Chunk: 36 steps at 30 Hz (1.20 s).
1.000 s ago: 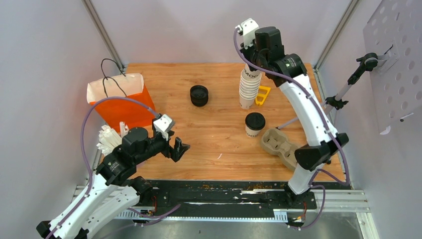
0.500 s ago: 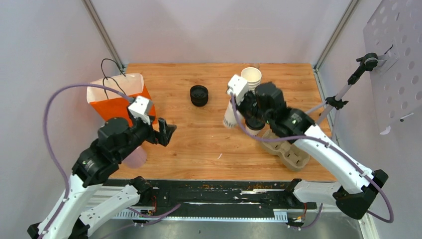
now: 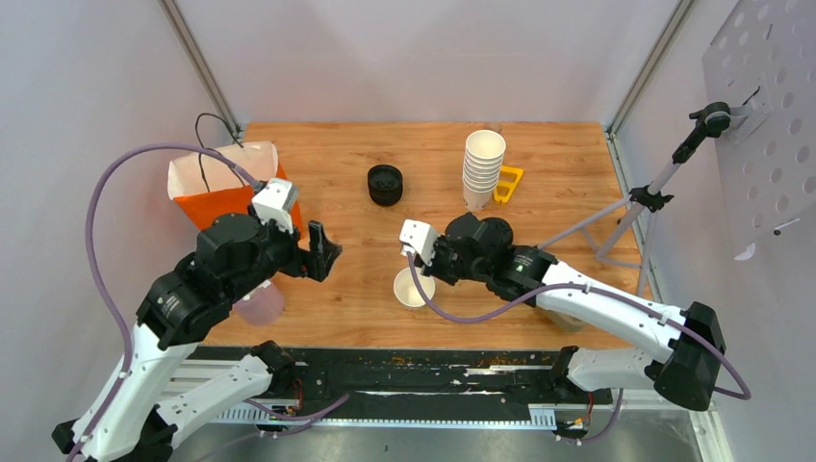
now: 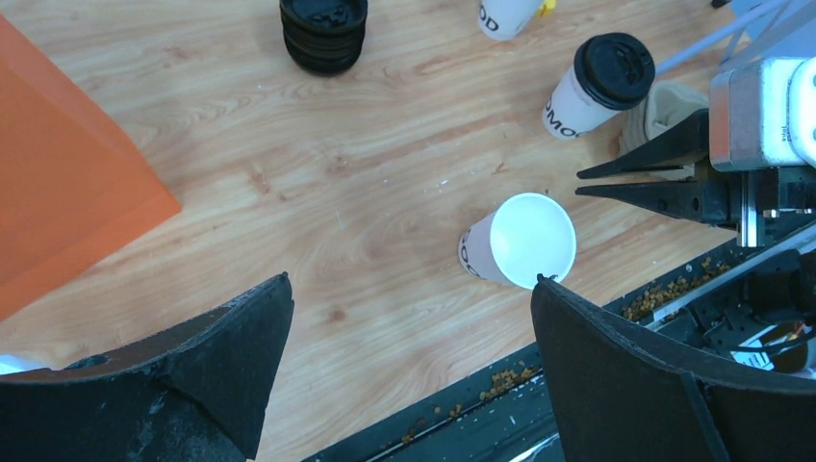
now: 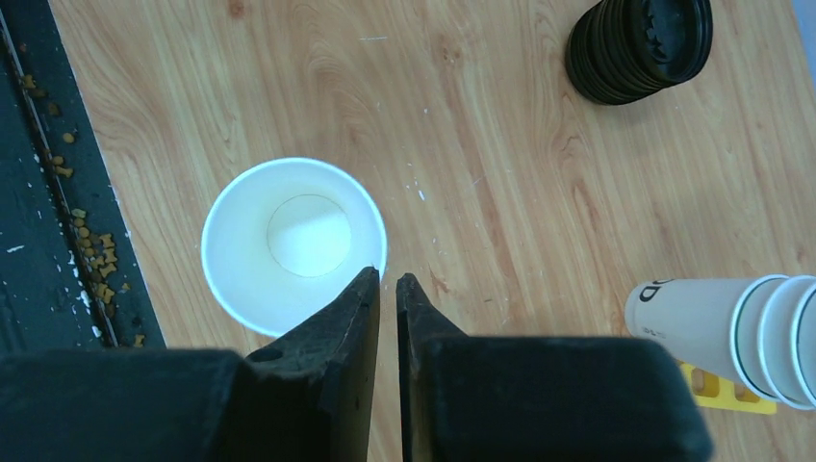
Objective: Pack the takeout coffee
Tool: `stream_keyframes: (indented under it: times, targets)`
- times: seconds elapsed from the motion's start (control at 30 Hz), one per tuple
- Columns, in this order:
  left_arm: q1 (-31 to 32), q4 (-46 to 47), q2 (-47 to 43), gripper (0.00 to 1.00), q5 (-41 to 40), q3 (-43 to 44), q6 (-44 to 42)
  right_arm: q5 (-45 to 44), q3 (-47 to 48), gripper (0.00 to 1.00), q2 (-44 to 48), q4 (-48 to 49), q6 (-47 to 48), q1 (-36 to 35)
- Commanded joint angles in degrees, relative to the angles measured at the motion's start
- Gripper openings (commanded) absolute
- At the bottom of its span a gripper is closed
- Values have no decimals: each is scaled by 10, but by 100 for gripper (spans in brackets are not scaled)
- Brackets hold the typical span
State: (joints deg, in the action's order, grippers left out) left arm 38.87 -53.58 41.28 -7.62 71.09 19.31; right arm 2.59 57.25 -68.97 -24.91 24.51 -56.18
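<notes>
One takeout coffee (image 4: 601,82), a white cup with a black lid, stands right of centre; in the top view my right arm covers most of it. The orange paper bag (image 3: 226,197) (image 4: 58,183) stands at the left. A lidless white cup (image 3: 412,289) (image 4: 532,241) (image 5: 289,241) stands upright near the front edge. My right gripper (image 3: 426,272) (image 5: 387,274) (image 4: 578,185) hovers at its rim, jaws almost shut with a thin slit and nothing in it. My left gripper (image 3: 325,250) (image 4: 412,281) hangs wide open and empty beside the bag.
A stack of black lids (image 3: 385,184) (image 5: 640,48) sits mid-table. The tall stack of lidless cups (image 3: 483,168) (image 5: 731,322) and a yellow piece (image 3: 508,183) stand behind. A pulp cup carrier (image 4: 664,106) lies right, a pink cup (image 3: 260,303) front left, and a tripod (image 3: 625,207) far right.
My right arm swung from the cup stack to the front middle with one lidless cup, which now stands on the table. My left arm moved up beside the bag, still open.
</notes>
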Motion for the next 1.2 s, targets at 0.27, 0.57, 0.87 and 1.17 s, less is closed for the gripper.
stream_keyframes:
  times: [0.27,0.57,0.87,1.17]
  targets:
    - [-2,58,112,100,-29,-13,-2,-72,44,32,-10,2,-160,-11]
    - [-59,102,307,93,-18,100,-28,-105,55,65,89,-46,-237,-13]
    - [-132,162,427,82,49,140,-13,-145,75,100,103,-108,-252,-13]
    - [-152,217,539,69,0,172,1,-115,88,100,98,-118,-275,-13]
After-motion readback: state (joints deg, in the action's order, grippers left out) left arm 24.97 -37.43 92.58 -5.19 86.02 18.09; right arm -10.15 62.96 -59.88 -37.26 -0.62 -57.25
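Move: Left hand, empty and wide open: the lid stack is about 29 cm ahead, 9 cm to its right and 20 cm below. The orange bag stands some 17 cm ahead and 18 cm to this hand's left, 14 cm lower. The right hand still pinches the empty cup's rim, the cup's middle 3 cm back, 3 cm left and 5 cm down; from that hand the lidded cup is 7 cm ahead and 15 cm right. Forward and down goes the left hand, some 22 cm out and 12 cm lower, easing right past the orange bag's side towards the lid stack; its fingers tip farther down and narrow by about a quarter, touching nothing. The right hand sinks a centimetre, opens wide to let go of the empty cup's rim, then lifts clear and draws right, turning clockwise and ending about 5 cm higher. ##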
